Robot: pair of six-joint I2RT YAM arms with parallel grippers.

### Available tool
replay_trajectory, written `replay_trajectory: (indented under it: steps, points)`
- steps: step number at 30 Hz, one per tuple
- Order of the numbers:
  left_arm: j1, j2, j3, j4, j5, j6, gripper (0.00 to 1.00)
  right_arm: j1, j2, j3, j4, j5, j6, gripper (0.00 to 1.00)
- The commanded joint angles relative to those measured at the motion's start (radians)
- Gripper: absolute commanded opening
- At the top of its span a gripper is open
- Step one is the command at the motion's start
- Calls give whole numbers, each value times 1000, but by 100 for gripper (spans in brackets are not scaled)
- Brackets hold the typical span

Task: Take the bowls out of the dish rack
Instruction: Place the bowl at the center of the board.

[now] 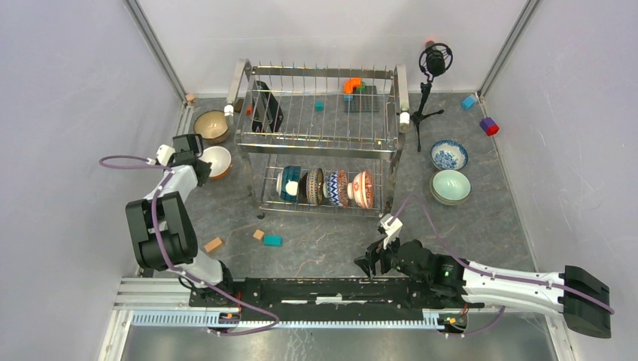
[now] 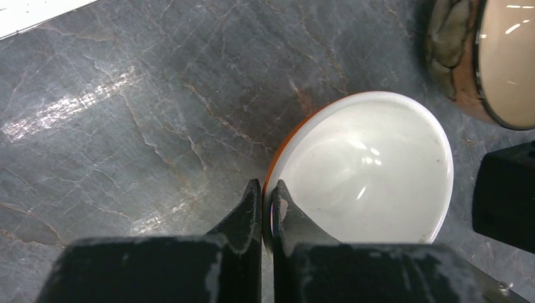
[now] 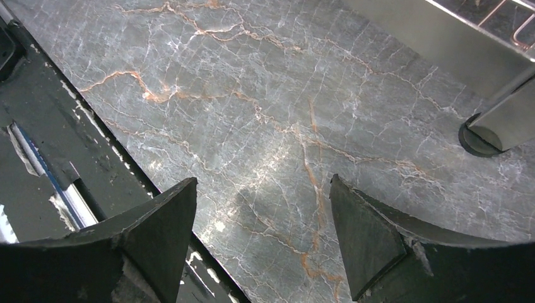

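Observation:
The steel dish rack [image 1: 320, 138] stands mid-table. Several patterned bowls [image 1: 336, 188] stand on edge in its lower tier. My left gripper [image 1: 197, 162] is left of the rack, shut on the rim of an orange bowl [image 1: 218, 161] with a white inside. In the left wrist view the fingertips [image 2: 267, 189] pinch that bowl's [image 2: 366, 170] near-left rim low over the table. A brown-gold bowl [image 1: 211, 125] [image 2: 498, 57] sits just beyond. A blue-and-white bowl [image 1: 449, 155] and a pale green bowl [image 1: 451, 186] rest right of the rack. My right gripper [image 1: 374, 259] [image 3: 262, 186] hangs open over bare table.
A black microphone stand [image 1: 430, 83] rises at the rack's back right. Small coloured blocks [image 1: 272, 241] lie in front of the rack, others [image 1: 489, 125] at the far right. A black holder [image 1: 265, 105] and blocks [image 1: 351, 85] sit on the table, seen through the upper tier. The rack's foot [image 3: 482, 136] is near my right gripper.

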Motion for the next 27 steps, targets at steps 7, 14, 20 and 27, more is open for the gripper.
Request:
replay_trajectory:
  steps: [7, 14, 20, 27]
  points:
    - [22, 10, -63, 132, 14, -43, 2, 5, -3, 1, 17, 19, 10, 82]
    - [22, 24, -64, 136, 30, -36, 4, 5, -9, 8, 4, 26, 15, 82]
    - [23, 28, -81, 128, 39, -30, 18, 4, -23, 10, -22, 21, 11, 82]
    - [23, -19, -100, 122, 61, -17, 47, 4, -71, 10, -61, 25, 8, 82]
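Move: The left hand grips the near-left rim of the white-and-orange bowl; the bowl's middle, just over its spot on the table, lies about 5 cm right, 1 cm ahead and 3 cm below. The brown bowl is some 11 cm ahead and 3 cm right; the rack's front left foot is roughly 13 cm back and 17 cm right. From the idle right hand, the white-and-orange bowl lies about 29 cm ahead and 42 cm left. The left hand lowers the white-and-orange bowl about 2 cm to the table, then opens, letting go of its rim. ##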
